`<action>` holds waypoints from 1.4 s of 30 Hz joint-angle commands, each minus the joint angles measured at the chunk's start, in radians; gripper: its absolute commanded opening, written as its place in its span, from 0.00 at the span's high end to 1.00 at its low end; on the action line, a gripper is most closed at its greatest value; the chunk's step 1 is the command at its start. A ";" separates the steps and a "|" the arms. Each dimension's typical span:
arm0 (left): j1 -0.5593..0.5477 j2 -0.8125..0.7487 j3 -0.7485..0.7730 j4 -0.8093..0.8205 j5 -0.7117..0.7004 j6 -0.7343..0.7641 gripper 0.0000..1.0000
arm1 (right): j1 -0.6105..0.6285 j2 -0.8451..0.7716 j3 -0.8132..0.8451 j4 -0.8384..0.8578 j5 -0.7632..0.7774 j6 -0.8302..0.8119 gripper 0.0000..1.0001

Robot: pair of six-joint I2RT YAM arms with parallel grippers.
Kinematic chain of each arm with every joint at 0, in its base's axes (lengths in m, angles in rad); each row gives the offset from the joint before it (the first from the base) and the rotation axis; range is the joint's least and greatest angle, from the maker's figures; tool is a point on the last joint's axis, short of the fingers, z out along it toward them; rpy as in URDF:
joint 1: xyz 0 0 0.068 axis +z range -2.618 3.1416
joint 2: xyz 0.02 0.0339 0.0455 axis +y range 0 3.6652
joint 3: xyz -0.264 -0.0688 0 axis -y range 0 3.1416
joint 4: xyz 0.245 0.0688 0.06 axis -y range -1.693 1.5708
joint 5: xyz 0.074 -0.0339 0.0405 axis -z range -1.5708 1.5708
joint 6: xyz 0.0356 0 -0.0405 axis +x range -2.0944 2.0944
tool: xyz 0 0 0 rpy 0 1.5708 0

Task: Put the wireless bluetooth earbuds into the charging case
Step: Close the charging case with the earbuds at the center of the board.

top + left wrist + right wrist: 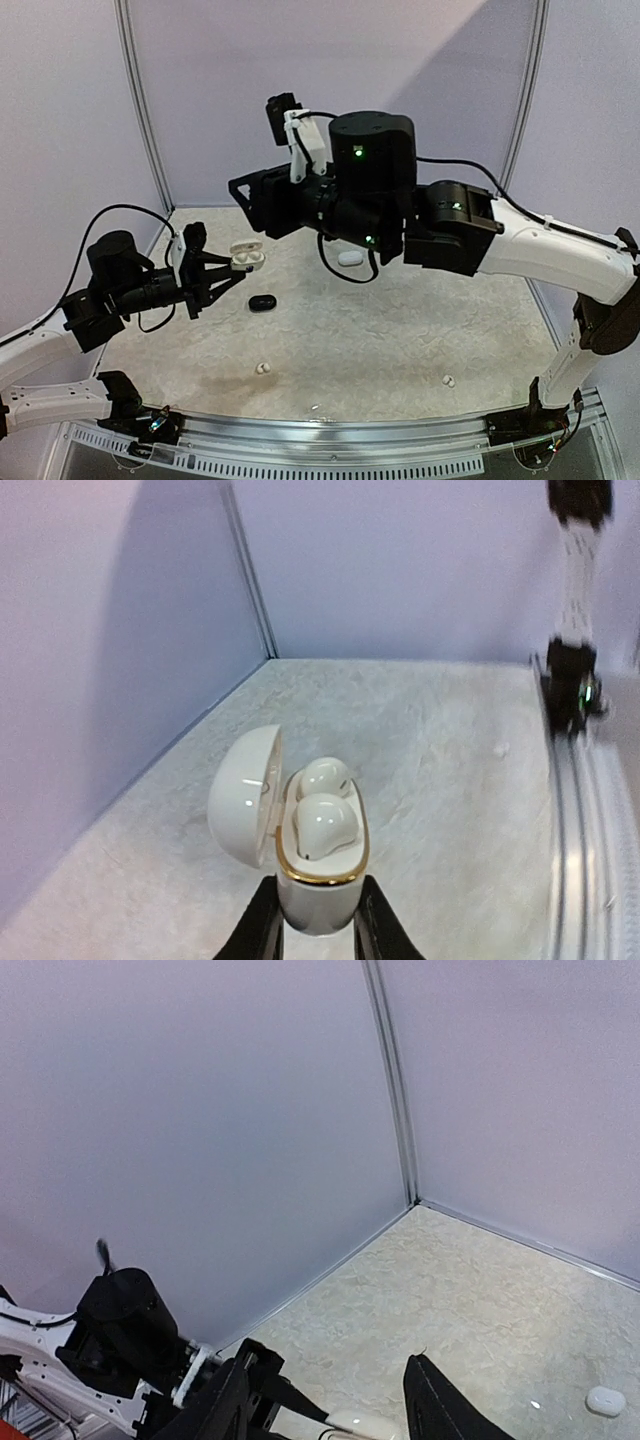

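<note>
My left gripper [318,935] is shut on the base of a white charging case [318,885] with a gold rim, held above the table. Its lid [245,792] hangs open to the left. Two white earbuds [322,825] sit side by side in its wells. From above, that case [246,258] is at the left-centre. My right gripper [325,1410] is raised above it and open, with nothing between its fingers [435,1405]; seen from above, this gripper [248,205] hovers over the left-centre of the table. Two loose white earbuds [264,368] [447,381] lie near the front edge.
A black shut case [262,302] lies on the table just in front of the held case. A white shut case [350,257] lies further back under the right arm, and the same white case [606,1400] shows low right in the right wrist view. Lilac walls close off the back and sides.
</note>
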 commanded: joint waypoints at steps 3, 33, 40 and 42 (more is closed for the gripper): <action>-0.014 0.001 0.056 -0.262 0.031 0.902 1.00 | -0.006 0.045 0.037 -0.238 0.172 0.122 0.46; -0.043 -0.029 -0.018 -0.075 -0.238 1.264 1.00 | -0.005 0.158 -0.090 -0.370 0.107 0.310 0.48; -0.042 -0.021 0.113 -0.266 -0.143 0.955 1.00 | -0.006 0.124 -0.119 -0.374 0.104 0.293 0.48; -0.038 -0.034 0.143 -0.373 -0.030 0.874 1.00 | -0.005 0.108 -0.119 -0.378 0.089 0.267 0.48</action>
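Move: The open charging case, with both earbuds in it, is in the left fingers, its middle roughly 1 cm ahead of, 2 cm right of and 1 cm above that hand point. From the right hand it lies about 1 cm ahead, 2 cm left and 15 cm below. On the table, some 42 cm below the right hand, are the black case, about 11 cm ahead and 4 cm left, and the white case, about 27 cm ahead and 16 cm right. The left fingers keep their pinch on the charging case while that hand rolls fast about its own pointing axis, upper side tipping back towards the base, by some 80 degrees, then eases back part way; it dips about 4 cm and climbs most of it back. The right hand, fingers staying part open, sinks about 20 cm past the case to just right of and below it, tilting downward. ##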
